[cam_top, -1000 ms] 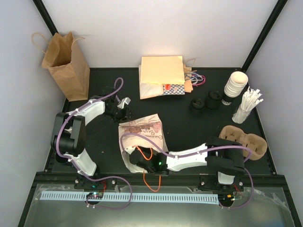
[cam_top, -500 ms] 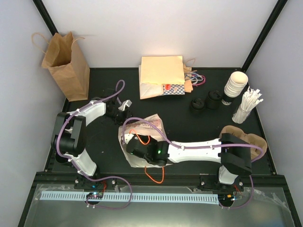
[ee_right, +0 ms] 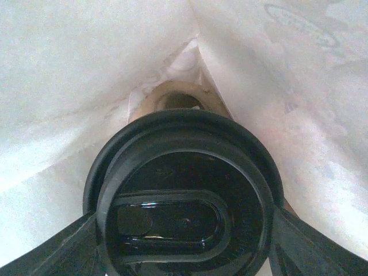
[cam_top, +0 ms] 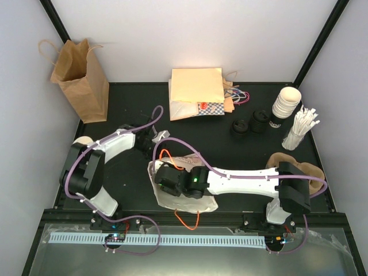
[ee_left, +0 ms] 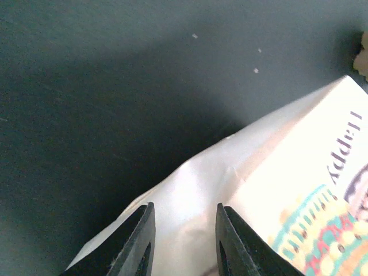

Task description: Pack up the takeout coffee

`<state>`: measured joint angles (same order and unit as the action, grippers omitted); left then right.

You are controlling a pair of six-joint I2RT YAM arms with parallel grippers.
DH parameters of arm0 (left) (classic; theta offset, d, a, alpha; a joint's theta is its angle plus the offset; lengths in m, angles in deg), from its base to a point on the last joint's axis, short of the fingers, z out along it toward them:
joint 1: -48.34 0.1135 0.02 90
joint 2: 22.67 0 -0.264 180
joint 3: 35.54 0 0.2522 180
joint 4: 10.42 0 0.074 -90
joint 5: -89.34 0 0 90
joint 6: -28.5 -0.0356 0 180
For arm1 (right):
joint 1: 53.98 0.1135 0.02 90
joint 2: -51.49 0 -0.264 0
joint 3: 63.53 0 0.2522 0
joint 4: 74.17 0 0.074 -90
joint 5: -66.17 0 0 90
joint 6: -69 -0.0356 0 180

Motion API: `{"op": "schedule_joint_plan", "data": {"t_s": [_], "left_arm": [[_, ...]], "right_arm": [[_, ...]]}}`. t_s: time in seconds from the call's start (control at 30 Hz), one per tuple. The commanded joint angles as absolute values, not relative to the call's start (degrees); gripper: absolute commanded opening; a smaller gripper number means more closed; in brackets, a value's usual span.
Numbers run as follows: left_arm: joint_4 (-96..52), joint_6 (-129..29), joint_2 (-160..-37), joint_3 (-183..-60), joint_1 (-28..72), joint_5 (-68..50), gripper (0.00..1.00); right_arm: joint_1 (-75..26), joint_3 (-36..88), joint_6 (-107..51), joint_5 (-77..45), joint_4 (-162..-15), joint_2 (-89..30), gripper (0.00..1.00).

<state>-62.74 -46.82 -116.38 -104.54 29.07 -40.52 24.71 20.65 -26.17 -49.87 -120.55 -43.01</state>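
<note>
The takeout coffee's round black lid (ee_right: pixel 184 195) fills the right wrist view, and my right gripper (ee_right: pixel 184 233) is shut on the cup, a finger at each side. White paper walls surround it: it is inside the printed white paper bag (cam_top: pixel 201 202) standing on the black table. From above, the right gripper (cam_top: pixel 167 181) sits in the bag's mouth, and the cup itself is hidden. My left gripper (cam_top: pixel 152 138) is at the bag's far left corner. In the left wrist view its fingers (ee_left: pixel 141 241) straddle a fold of the bag (ee_left: pixel 270 178).
A brown paper bag (cam_top: pixel 80 77) stands at the back left. Flat yellow bags (cam_top: pixel 195 92) lie at the back centre. Loose black lids (cam_top: pixel 250 123), stacked cream cups (cam_top: pixel 286 103), straws (cam_top: pixel 299 129) and a cardboard cup carrier (cam_top: pixel 313 172) are at the right.
My right arm has lifted the cup slightly in the white bag. The left gripper has moved right along the bag's far edge, and the bag has shifted nearer.
</note>
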Motion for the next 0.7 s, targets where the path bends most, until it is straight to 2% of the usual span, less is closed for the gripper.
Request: {"op": "schedule_joint_plan", "data": {"t_s": [0.0,0.27,0.53,0.67], "left_arm": [[-65.3,-43.5,-112.2,-101.6,24.8,-43.9,0.31],[-61.8,-41.6,-110.9,-100.3,21.4,-40.6,0.36],[-59.2,-39.8,-106.6,-100.2,24.1,-36.3,0.58],[-58.4,-39.9,-104.2,-99.0,26.9,-35.5,0.62]], "right_arm": [[22.7,21.5,-30.2,-49.6,-127.2,-40.2,0.30],[22.6,20.5,-30.7,-46.4,-130.9,-40.1,0.30],[21.5,23.0,-29.4,-44.0,-133.2,-42.7,0.30],[20.3,24.1,-28.5,-42.6,-133.5,-43.6,0.30]]}}
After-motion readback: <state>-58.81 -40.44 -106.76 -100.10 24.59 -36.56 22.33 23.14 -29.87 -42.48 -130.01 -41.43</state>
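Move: The right hand holds the lidded coffee inside the paper bag. The cup holder pocket it is being taken to lies about 7 cm ahead, 4 cm left and 9 cm below it. The bag's far orange handle is some 8 cm straight ahead, its near one about 12 cm back and 6 cm right, both slightly above this hand. From the left hand, at the bag's far-left side, the bag's middle is roughly 10 cm back and 6 cm right, about level in height. The right fingers keep their grip on the coffee while the hand draws back and right about 3 cm inside the bag, tipping some 10 degrees steeper, then eases about 1 cm forward. The left hand, close against the bag's outside, goes back and right about 4 cm towards the bag, then rises 2 cm, drifting slightly forward and left as its fingers open to nearly two-thirds. ##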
